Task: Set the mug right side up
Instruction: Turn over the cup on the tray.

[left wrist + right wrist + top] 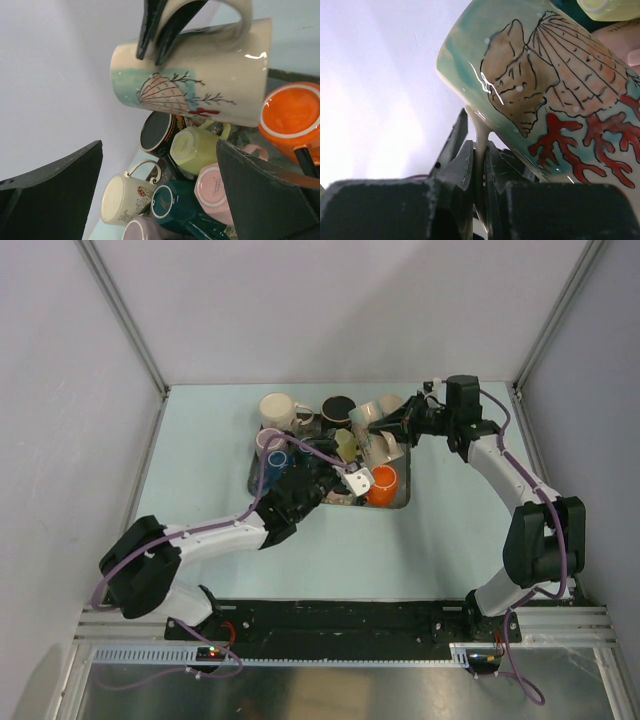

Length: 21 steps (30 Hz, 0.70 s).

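Note:
A tall cream mug with teal glaze, shells and red coral hangs tilted on its side above the tray. My right gripper is shut on its handle, one pad on each side of the loop. The overhead view has this mug at the tray's back right, under the right gripper. In the left wrist view the mug fills the top, with the right arm's fingers through its handle. My left gripper is open and empty over the tray's middle, also in the overhead view.
The tray holds several other mugs, mostly bottom up or on their sides: orange, black, yellow-green, pink, dark teal, lavender and a cream mushroom mug. Enclosure walls stand on three sides.

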### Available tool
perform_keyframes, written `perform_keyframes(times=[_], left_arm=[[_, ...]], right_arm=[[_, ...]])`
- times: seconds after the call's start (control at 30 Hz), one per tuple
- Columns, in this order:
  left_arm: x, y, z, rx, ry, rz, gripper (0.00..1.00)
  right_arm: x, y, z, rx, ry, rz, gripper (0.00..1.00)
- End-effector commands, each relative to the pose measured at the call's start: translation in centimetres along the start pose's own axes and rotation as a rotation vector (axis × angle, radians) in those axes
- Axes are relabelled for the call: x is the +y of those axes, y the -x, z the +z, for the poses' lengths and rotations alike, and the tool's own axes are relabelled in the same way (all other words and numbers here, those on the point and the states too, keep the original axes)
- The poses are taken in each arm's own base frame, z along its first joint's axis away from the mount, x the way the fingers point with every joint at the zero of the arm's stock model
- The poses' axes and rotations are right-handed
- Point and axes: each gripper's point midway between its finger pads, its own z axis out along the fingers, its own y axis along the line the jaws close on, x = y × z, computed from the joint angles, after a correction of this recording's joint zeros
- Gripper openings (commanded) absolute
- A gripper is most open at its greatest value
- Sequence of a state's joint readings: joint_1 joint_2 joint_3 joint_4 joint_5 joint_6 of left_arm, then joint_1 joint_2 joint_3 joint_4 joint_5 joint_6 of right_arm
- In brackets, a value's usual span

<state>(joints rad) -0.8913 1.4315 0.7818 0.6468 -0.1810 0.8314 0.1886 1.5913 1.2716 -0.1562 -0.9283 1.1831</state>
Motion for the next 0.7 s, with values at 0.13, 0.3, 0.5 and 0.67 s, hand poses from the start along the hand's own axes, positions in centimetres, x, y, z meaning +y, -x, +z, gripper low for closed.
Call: perform_keyframes(times=[0.13, 0.3, 0.5, 0.67], left_arm=[[1.0, 5.4, 1.0, -0.125, 0.080, -0.094, 1.00], [0.8, 6.6, 3.0, -0.129, 0.127, -0.125, 1.00], [0.7, 7.1, 5.1, -0.135, 0.168, -0.082, 0.99], [-0.2, 7.2, 4.3, -0.162, 0.138, -0.075, 0.98]], right_arm=[[6.4, 0.8, -1.7, -0.082, 0.088, 0.025, 0.00], [6.0, 1.2, -2.1, -0.102, 0.063, 0.073, 0.00], [6.3, 1.9, -3.0, -0.123, 0.075, 0.088, 0.00], [6.9, 3.3, -3.7, -0.150, 0.100, 0.096, 0.00]])
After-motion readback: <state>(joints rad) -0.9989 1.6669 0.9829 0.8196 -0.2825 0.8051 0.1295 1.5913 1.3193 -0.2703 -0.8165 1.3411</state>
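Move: Seven centimetres or so to the open left hand's right, about 2 farther out and 2 higher, hangs the lying mug. The yellow mug is some 15 below this hand, about 2 ahead and 1 right; the orange mug is about 7 back, 10 right and 15 down. The right hand holds the lying mug by its handle, with the mug's middle some 2 cm back, level sideways and 4 below. Swinging in sideways with its fingers still wide open, the left hand goes about 7 cm right and rises some 2.5 cm, closing in on the held mug. The right hand keeps its pinch on the handle and carries the mug about 4 cm right and forward, turning it some 15 degrees, clockwise and tipping. ##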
